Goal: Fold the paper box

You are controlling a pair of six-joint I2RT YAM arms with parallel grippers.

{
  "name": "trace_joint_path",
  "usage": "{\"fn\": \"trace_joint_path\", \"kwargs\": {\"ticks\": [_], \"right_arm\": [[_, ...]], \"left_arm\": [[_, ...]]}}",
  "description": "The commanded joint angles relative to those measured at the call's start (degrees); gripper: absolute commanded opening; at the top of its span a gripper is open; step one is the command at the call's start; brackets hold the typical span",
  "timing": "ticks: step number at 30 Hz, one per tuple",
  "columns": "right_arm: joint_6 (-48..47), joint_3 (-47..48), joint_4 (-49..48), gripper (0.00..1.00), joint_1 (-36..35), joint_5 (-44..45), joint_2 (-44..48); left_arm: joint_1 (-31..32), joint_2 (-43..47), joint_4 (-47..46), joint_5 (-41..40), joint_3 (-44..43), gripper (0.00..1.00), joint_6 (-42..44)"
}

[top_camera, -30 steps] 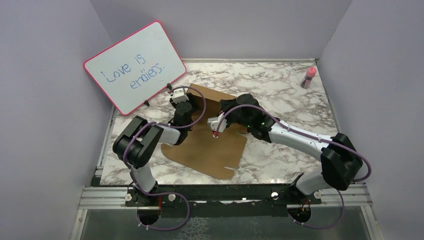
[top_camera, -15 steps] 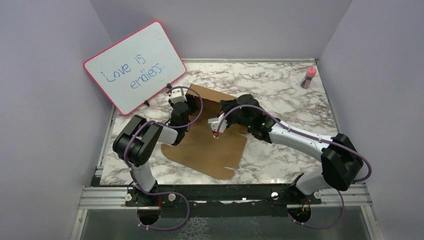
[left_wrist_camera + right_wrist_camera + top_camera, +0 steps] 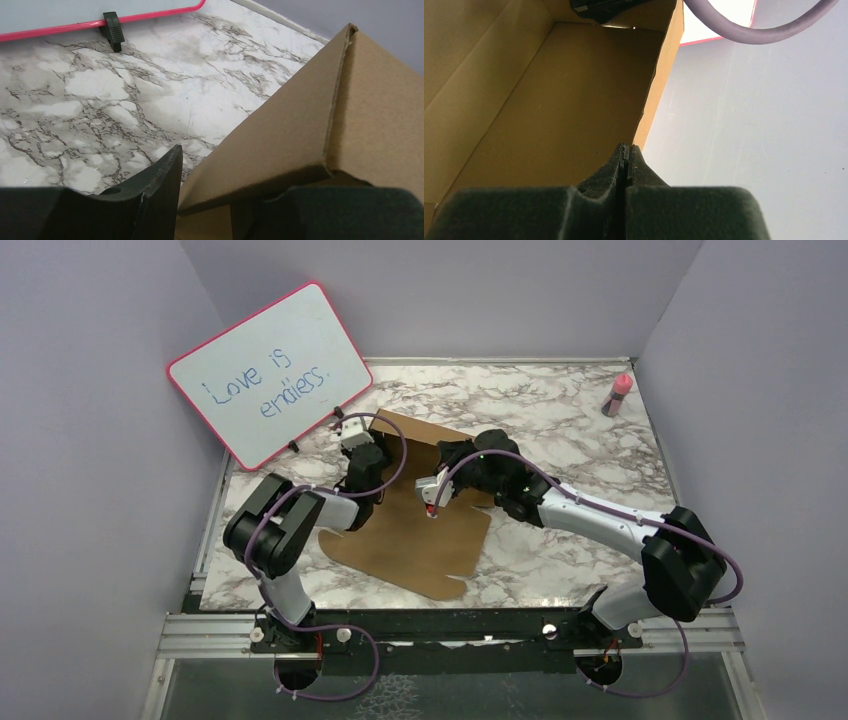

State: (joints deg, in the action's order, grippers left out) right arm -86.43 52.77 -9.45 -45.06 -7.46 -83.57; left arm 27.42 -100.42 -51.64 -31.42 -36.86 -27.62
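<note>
The paper box [image 3: 420, 540] is a brown cardboard sheet lying mid-table, with its far part [image 3: 420, 435] folded upright. My left gripper [image 3: 362, 442] is at the box's far left corner. In the left wrist view its fingers [image 3: 150, 195] stand apart, the left gripper [image 3: 235, 175] astride a raised side flap [image 3: 280, 140] of the paper box, open. My right gripper [image 3: 432, 502] is shut with nothing in it, its tips well above the inner floor of the box. In the right wrist view, the right gripper [image 3: 627, 148] sits against the edge of an upright wall [image 3: 574, 100].
A pink-framed whiteboard [image 3: 270, 375] leans against the left wall, and its black foot [image 3: 112, 32] stands just beyond the box corner. A pink bottle [image 3: 618, 393] stands at the far right of the marble table [image 3: 570, 430]. Grey walls enclose three sides.
My left gripper's jaws have narrowed around the flap and its wrist has shifted a little. The box's near right edge has slid slightly left. The right arm has held still.
</note>
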Motion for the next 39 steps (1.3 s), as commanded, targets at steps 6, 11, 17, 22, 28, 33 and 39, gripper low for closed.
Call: {"fn": "trace_joint_path", "kwargs": {"ticks": [6, 11, 17, 22, 28, 33, 39], "right_arm": [[1.5, -1.4, 3.3, 0.02, -0.4, -2.2, 2.5], [2.7, -0.6, 2.4, 0.04, -0.4, -2.6, 2.2], [5.4, 0.7, 0.4, 0.16, -0.4, -2.4, 2.0], [8.1, 0.9, -1.2, 0.21, -0.4, -2.1, 1.9], [11.8, 1.3, -1.5, 0.27, -0.4, -3.8, 3.1], [18.6, 1.2, -3.1, 0.35, -0.4, -5.4, 5.4], [33.1, 1.9, -4.9, 0.47, -0.4, -4.5, 8.8]], "left_arm": [[-1.3, 1.9, 7.4, -12.0, -0.1, 0.36, -0.3], [-1.4, 5.5, 7.4, -2.9, 2.6, 0.45, -1.9], [-2.2, 15.7, 8.6, 6.0, 8.2, 0.57, -1.6], [-4.2, 25.5, 12.8, 13.4, 11.9, 0.67, -3.5], [-4.9, 34.8, 19.6, 16.8, 14.0, 0.73, -5.0], [-7.6, 41.6, 25.4, 22.8, 14.5, 0.78, -8.1], [-11.7, 46.8, 31.3, 31.0, 12.4, 0.81, -12.7]]}}
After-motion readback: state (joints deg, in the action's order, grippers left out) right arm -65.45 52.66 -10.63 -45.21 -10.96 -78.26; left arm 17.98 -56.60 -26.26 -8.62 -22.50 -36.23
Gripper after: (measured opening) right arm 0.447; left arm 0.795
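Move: The box's left wall is between my part-open left fingers, its middle some 3 cm ahead and 2 cm right at hand height. The top flange's left end is about level forward, 4 cm right and 9 cm above. The lid panel lies some 22 cm back, 8 cm right and 9 cm below. My right fingertips hold the top flange, its middle about 2 cm ahead and 3 cm left; the left wall is 5 cm ahead, 14 cm left and 10 cm lower. I spread my left fingers off the box's left wall and, after barely moving at first, draw that hand back about 10 cm, then also up some 8 cm and slightly left, rolling its left side down and turning clockwise. My right fingers open to about half around the top flange, letting go of it; late on, that hand rises about 3 cm and eases back 2 cm, rolling and tipping about 20 degrees. ##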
